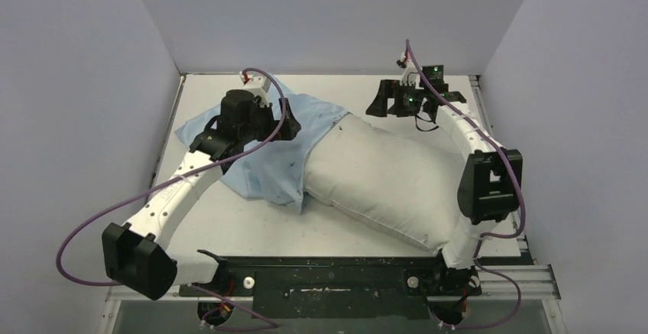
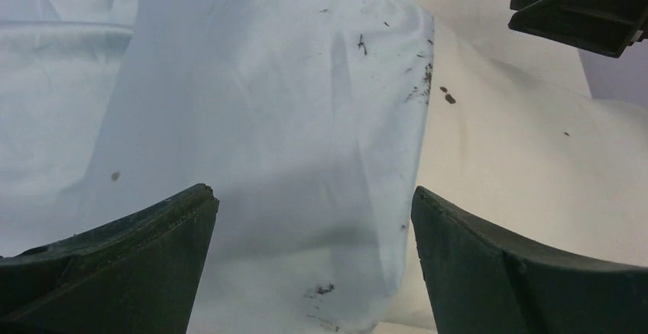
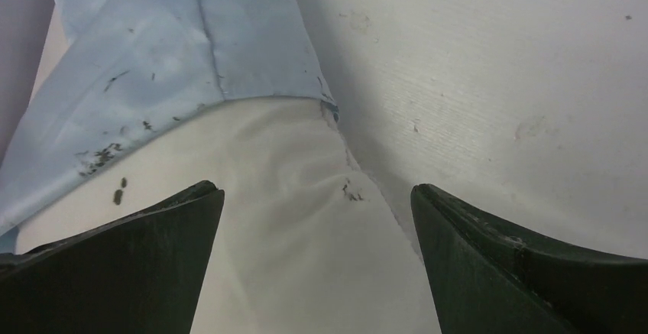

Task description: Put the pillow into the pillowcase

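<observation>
The off-white pillow (image 1: 382,173) lies slantwise across the table, its far-left end tucked a short way inside the light-blue pillowcase (image 1: 260,166). My left gripper (image 1: 289,126) hovers open over the pillowcase near its mouth. In the left wrist view the gripper (image 2: 315,204) has nothing between its fingers, with the blue pillowcase (image 2: 267,120) below and the pillow (image 2: 535,166) to the right. My right gripper (image 1: 386,108) stands open at the pillow's far corner. In the right wrist view it (image 3: 317,196) is empty above the pillow (image 3: 306,250), with the pillowcase hem (image 3: 168,59) ahead.
The white table (image 1: 252,227) is boxed in by pale walls at the left, back and right. A black rail (image 1: 328,273) with the arm bases runs along the near edge. Purple cables loop off both arms. One finger of the right gripper (image 2: 581,5) shows in the left wrist view.
</observation>
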`<state>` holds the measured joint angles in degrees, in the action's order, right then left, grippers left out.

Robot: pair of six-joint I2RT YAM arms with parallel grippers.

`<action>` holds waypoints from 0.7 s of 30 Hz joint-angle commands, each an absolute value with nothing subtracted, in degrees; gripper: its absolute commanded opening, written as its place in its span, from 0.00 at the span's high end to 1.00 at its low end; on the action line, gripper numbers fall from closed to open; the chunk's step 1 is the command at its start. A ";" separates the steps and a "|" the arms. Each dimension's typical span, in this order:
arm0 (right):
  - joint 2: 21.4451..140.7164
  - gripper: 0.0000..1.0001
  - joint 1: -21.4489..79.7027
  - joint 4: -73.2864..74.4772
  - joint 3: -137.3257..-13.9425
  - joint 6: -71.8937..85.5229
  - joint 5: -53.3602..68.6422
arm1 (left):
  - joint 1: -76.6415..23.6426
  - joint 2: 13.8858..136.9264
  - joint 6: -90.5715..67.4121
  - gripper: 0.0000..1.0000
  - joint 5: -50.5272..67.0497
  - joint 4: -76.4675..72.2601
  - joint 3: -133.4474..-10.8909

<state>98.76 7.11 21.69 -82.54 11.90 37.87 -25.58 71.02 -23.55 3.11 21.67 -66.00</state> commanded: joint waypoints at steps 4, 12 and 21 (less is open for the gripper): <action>108.04 0.03 10.59 29.70 -86.95 2.36 50.91 | -25.41 83.41 -18.54 0.03 13.08 20.43 -75.40; 101.13 0.87 15.53 14.12 -75.05 13.49 50.12 | -31.14 90.79 -10.55 0.10 4.80 25.27 -83.17; 90.01 1.00 17.21 -1.74 -66.99 26.70 46.77 | -32.65 91.62 -9.77 0.26 3.34 24.11 -83.59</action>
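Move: For the right hand, the pillow's far edge beside the pillowcase mouth lies about 6 cm left, 5 cm back and 8 cm below; the mouth's far corner is some 10 cm left, 1 cm back and 9 cm down, the pillow's middle 17 cm back, 1 cm right and 12 cm down. For the left hand, the stained mouth hem lies about 8 cm right, 2 cm ahead and 7 cm below, the mouth's far corner 12 cm right, 5 cm ahead and 8 cm down. The right hand dips some 8 cm onto the pillow's far edge while sweeping back and left and swinging about 15 degrees counter-clockwise, shuts its open fingers on a fold beside the pillowcase mouth, then lifts it about 5 cm, still drawing back and left. Meanwhile the left hand goes about 7 cm right, 4 cm forward and 4 cm down towards the mouth hem, rolling its left side up and turning some 13 degrees clockwise, its fingers only starting to narrow around the hem. ##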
